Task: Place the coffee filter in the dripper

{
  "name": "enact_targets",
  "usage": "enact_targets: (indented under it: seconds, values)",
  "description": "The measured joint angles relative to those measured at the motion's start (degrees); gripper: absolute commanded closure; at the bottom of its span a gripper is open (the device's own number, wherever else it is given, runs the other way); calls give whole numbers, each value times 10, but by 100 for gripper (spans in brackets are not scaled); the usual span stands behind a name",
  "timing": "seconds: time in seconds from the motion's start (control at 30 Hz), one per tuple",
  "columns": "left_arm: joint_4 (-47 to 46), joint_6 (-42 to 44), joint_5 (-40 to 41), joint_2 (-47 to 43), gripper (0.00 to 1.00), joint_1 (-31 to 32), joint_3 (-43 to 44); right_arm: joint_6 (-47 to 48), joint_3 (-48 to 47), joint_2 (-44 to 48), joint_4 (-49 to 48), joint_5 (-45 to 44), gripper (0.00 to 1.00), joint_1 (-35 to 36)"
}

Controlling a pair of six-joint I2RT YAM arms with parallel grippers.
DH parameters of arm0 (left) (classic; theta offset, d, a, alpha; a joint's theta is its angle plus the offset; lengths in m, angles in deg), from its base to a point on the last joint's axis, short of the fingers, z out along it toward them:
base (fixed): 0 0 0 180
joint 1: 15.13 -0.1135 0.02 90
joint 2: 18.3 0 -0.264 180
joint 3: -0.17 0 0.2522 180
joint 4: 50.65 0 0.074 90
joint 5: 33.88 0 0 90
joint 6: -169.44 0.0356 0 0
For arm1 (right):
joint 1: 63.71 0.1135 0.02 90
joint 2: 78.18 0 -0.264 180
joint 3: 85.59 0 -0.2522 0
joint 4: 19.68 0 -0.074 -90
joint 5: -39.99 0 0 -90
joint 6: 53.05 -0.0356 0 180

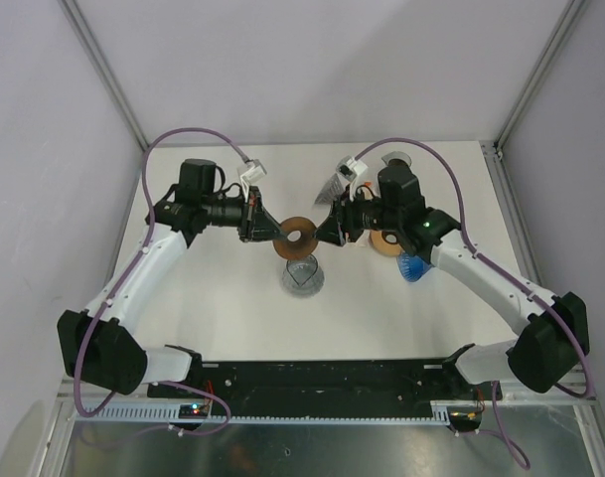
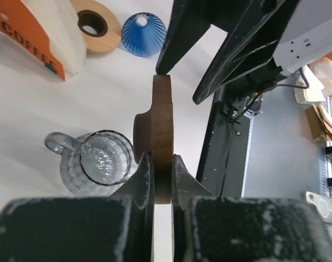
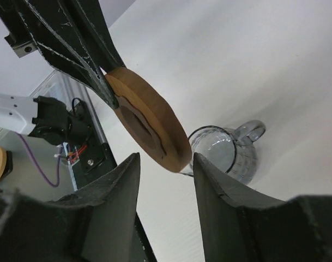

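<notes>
My left gripper (image 1: pixel 279 234) is shut on the rim of a brown wooden ring (image 1: pixel 301 235), holding it edge-on above a clear glass server (image 1: pixel 302 277). In the left wrist view the ring (image 2: pixel 162 125) sits between my fingertips (image 2: pixel 161 159). My right gripper (image 1: pixel 328 232) is open, facing the ring from the other side; its jaws (image 3: pixel 166 159) stand apart just short of the ring (image 3: pixel 149 121). The blue dripper (image 1: pixel 413 266) lies on its side under my right arm. A white and orange pack marked COFFEE (image 2: pixel 37 33) lies near it; a loose filter is not visible.
A second wooden ring (image 1: pixel 386 241) lies by the blue dripper (image 2: pixel 144 34) and also shows in the left wrist view (image 2: pixel 95 24). The glass server (image 3: pixel 227 154) has its handle pointing away from the arm bases. A black rail (image 1: pixel 322 378) runs along the near edge.
</notes>
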Motion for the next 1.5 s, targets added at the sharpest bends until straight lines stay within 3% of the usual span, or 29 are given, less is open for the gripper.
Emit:
enact_targets:
  seconds: [0.23, 0.3, 0.4, 0.47, 0.7, 0.83, 0.97, 1.17, 1.5]
  values:
    - [2, 6, -49, 0, 100, 0, -6, 5, 0, -24, -15, 48, 60, 2]
    - [2, 11, -56, 0, 100, 0, -7, 5, 0, -26, -18, 59, 69, 3]
    - [4, 15, -69, 0, 100, -3, -7, 9, 0, -27, -19, 77, 94, 3]
    - [7, 16, -77, 0, 100, -7, -7, 17, 0, -27, -19, 92, 99, 1]
    - [14, 0, -53, 11, 85, -9, -7, 11, 0, -31, -9, 92, 100, 0]
    - [11, -23, -22, 50, 65, -11, -7, -43, 0, -56, 4, 73, 100, -3]
    - [7, -47, 31, 96, 53, -13, -7, -103, 0, -79, 18, 49, 100, -4]
    - [6, -66, 92, 115, 50, -14, -7, -145, 0, -110, 29, 37, 100, -17]
    - [3, -74, 123, 124, 44, -14, -7, -161, 0, -182, 24, 79, 100, -38]
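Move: The left hand still grips the brown ring's left edge, with the ring's middle some 4 cm to its right, about 1 cm below. From the right hand, the ring's middle is about 5 cm left and 1 cm below. The glass server stands under the ring, some 20 cm below the right hand. From that hand the coffee bag lies about 15 cm ahead and 10 cm right, the tape roll 10 ahead and 17 right, both some 23 cm below. Right fingers pinch the brown ring, left lets go, then right lowers it about 11 cm towards the server. ##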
